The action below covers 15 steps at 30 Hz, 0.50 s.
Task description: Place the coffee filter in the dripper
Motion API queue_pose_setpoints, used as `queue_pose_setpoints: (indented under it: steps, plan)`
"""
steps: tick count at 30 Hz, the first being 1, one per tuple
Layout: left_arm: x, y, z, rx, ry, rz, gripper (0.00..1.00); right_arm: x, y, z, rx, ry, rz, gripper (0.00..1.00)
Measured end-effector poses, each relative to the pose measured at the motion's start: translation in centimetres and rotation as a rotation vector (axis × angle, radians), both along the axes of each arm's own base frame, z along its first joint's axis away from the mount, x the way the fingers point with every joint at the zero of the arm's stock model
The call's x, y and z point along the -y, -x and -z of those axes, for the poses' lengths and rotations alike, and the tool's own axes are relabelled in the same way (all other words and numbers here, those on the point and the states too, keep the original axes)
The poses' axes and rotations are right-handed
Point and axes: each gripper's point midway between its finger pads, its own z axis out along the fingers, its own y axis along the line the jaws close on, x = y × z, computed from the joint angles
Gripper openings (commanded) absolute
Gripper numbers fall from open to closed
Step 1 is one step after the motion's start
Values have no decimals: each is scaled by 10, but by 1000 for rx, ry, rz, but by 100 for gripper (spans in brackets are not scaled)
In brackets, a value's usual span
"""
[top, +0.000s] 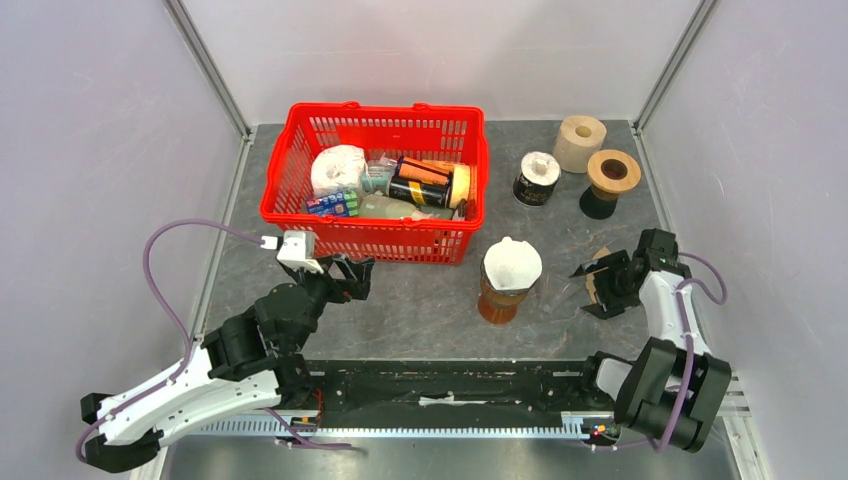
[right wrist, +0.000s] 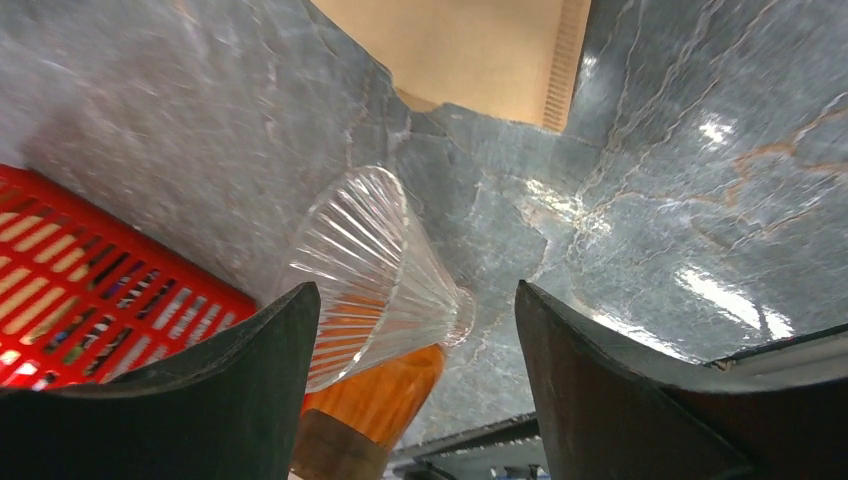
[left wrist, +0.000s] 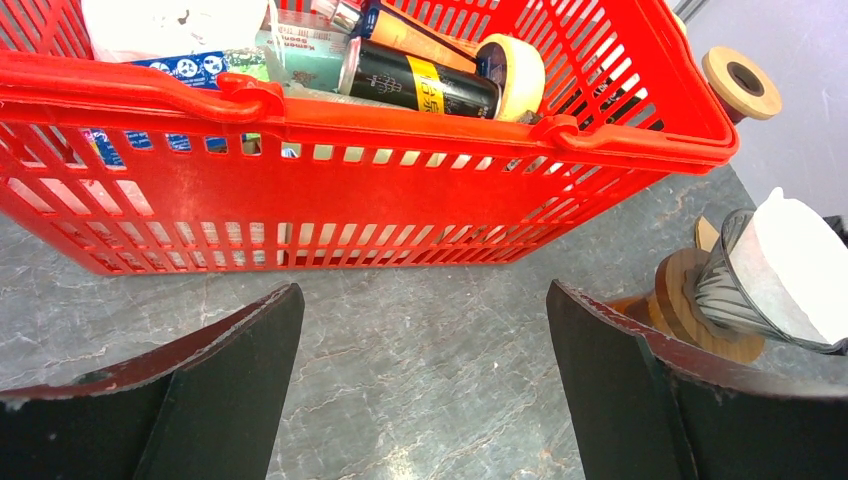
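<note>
A white coffee filter [top: 512, 262] sits inside the clear ribbed glass dripper [right wrist: 360, 250], which stands on an amber glass base [top: 498, 303] in the middle of the table. My right gripper [top: 590, 292] is just right of the dripper, open, with nothing between its fingers. In the right wrist view the right gripper [right wrist: 415, 290] looks past a separate, empty clear cone. My left gripper [top: 362, 278] hangs open and empty to the dripper's left, in front of the red basket. From the left wrist view the filter [left wrist: 795, 265] shows at the far right, beyond the left gripper [left wrist: 425, 288].
A red basket [top: 375, 240] full of cans and packets stands at the back left. At the back right are a black tin [top: 537, 178], a beige roll [top: 580, 143] and a wooden ring stand [top: 612, 178]. Tan paper [right wrist: 480, 50] lies by the right gripper.
</note>
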Motion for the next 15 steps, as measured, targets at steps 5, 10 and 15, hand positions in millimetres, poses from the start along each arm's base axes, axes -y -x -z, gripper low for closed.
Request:
queue_pose_setpoints:
  steps: [5,10,15]
  plan:
    - [-1,0,0,-1,6,-9,97,-15,8,15,-66,-38,-46,70]
    - [-5,-1,-2,4,15,-25,97,-16,8,17,-70,-45,-33,58]
    - [-5,-1,-2,5,18,-28,97,-16,7,19,-65,-49,-20,47]
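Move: Just left of the right hand, about 4 cm off, level with it fore and aft and some 3 cm lower, the clear plastic cone lies on its side, its narrow end nearest the fingers. The brown filter stack lies about 3 cm ahead and 5 cm to the right; the carafe with the dripper stands roughly 13 cm to the left, about level fore and aft. From the idle left hand the cone is some 31 cm right, 2 cm ahead and 21 cm below. Sinking about 2 cm while easing some 1.5 cm left towards the clear cone, and a touch back, the right hand brings its fingertips down around the cone's narrow end with a slight tilt of about 5 degrees. It then all but stops there while the fingers keep closing, from wide to roughly half open; a touch can't be made out. ##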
